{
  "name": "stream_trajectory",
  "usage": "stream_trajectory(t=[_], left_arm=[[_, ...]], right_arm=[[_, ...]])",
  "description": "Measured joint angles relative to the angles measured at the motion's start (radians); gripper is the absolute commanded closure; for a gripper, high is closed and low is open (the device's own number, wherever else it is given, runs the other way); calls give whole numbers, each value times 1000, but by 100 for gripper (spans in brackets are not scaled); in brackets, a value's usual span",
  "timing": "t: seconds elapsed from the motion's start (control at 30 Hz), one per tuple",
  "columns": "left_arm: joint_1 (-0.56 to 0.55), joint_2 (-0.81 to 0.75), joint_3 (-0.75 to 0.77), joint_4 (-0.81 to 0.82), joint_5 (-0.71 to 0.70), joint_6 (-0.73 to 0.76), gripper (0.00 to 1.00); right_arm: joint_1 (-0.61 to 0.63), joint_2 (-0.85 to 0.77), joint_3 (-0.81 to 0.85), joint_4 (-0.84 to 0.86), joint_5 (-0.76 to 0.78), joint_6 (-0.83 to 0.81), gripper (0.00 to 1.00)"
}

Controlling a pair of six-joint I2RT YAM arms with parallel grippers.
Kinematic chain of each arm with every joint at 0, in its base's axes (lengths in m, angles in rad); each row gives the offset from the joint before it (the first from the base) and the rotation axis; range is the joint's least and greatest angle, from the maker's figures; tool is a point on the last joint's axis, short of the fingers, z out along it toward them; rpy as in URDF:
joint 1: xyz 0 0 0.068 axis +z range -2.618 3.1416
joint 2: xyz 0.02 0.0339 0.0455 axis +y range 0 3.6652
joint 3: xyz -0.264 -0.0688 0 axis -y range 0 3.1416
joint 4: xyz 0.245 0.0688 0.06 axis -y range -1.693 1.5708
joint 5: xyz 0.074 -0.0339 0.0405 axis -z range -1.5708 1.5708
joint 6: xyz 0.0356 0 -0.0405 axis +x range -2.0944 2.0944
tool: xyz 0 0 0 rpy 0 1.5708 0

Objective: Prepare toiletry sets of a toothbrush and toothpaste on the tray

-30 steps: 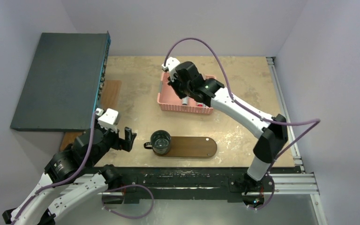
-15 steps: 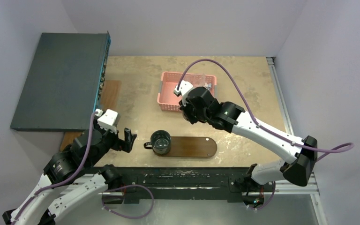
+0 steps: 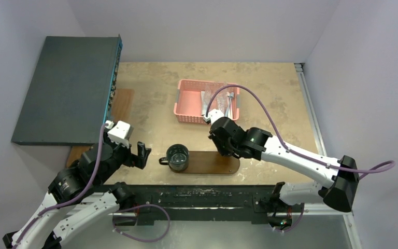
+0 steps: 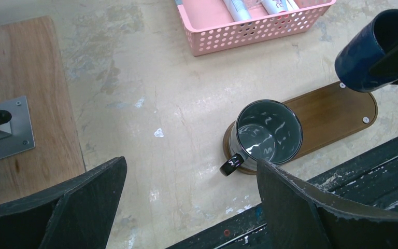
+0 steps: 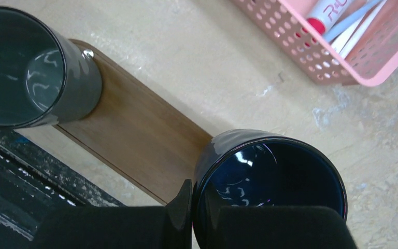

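The dark brown oval tray (image 3: pixel 212 162) lies near the table's front edge, with a grey mug (image 3: pixel 178 157) standing on its left end. My right gripper (image 5: pixel 199 207) is shut on the rim of a dark blue mug (image 5: pixel 269 176), one finger outside the wall and one inside. That mug (image 4: pixel 365 62) hangs tilted over the tray's right end (image 4: pixel 337 111). A white toothpaste tube (image 5: pixel 329 13) with a red cap and a pale blue toothbrush (image 5: pixel 352 21) lie in the pink basket (image 3: pixel 186 116). My left gripper (image 4: pixel 190 163) is open and holds nothing, left of the grey mug (image 4: pixel 267 132).
A large dark grey box (image 3: pixel 67 88) fills the far left, with a wooden board (image 4: pixel 26 98) and a metal bracket (image 4: pixel 2 129) beside it. A black rail (image 3: pixel 197 194) runs along the front edge, just below the tray.
My right arm has swung from over the pink basket toward the front, down to the tray's right end, shut the whole way. The left arm has stayed still.
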Motion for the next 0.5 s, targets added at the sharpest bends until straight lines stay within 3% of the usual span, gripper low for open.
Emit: stream_trajectory(t=[0.5], left_arm=[[0,7,0,0,-6,0,4]], right_arm=[[45,-93,-169,-12,30,163,100]])
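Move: The right gripper holds the blue mug by its rim. The place for the mug, the tray's right end, lies about 8 cm back, 6 cm to the right and some 16 cm below the right hand. On the tray, the green mug stands roughly 15 cm left and 5 cm back of the hand; the pink basket's middle is about 18 cm ahead and 3 cm left. From the left hand, the tray's right end is around 32 cm right and 6 cm back, well below. Keep the right gripper shut on the blue mug's rim and bring the mug down, back and to the right, about 5 cm in all, away from the basket and towards the tray's right end. Tip the fingers some 5 degrees further down and turn the hand slightly clockwise as it sinks. ##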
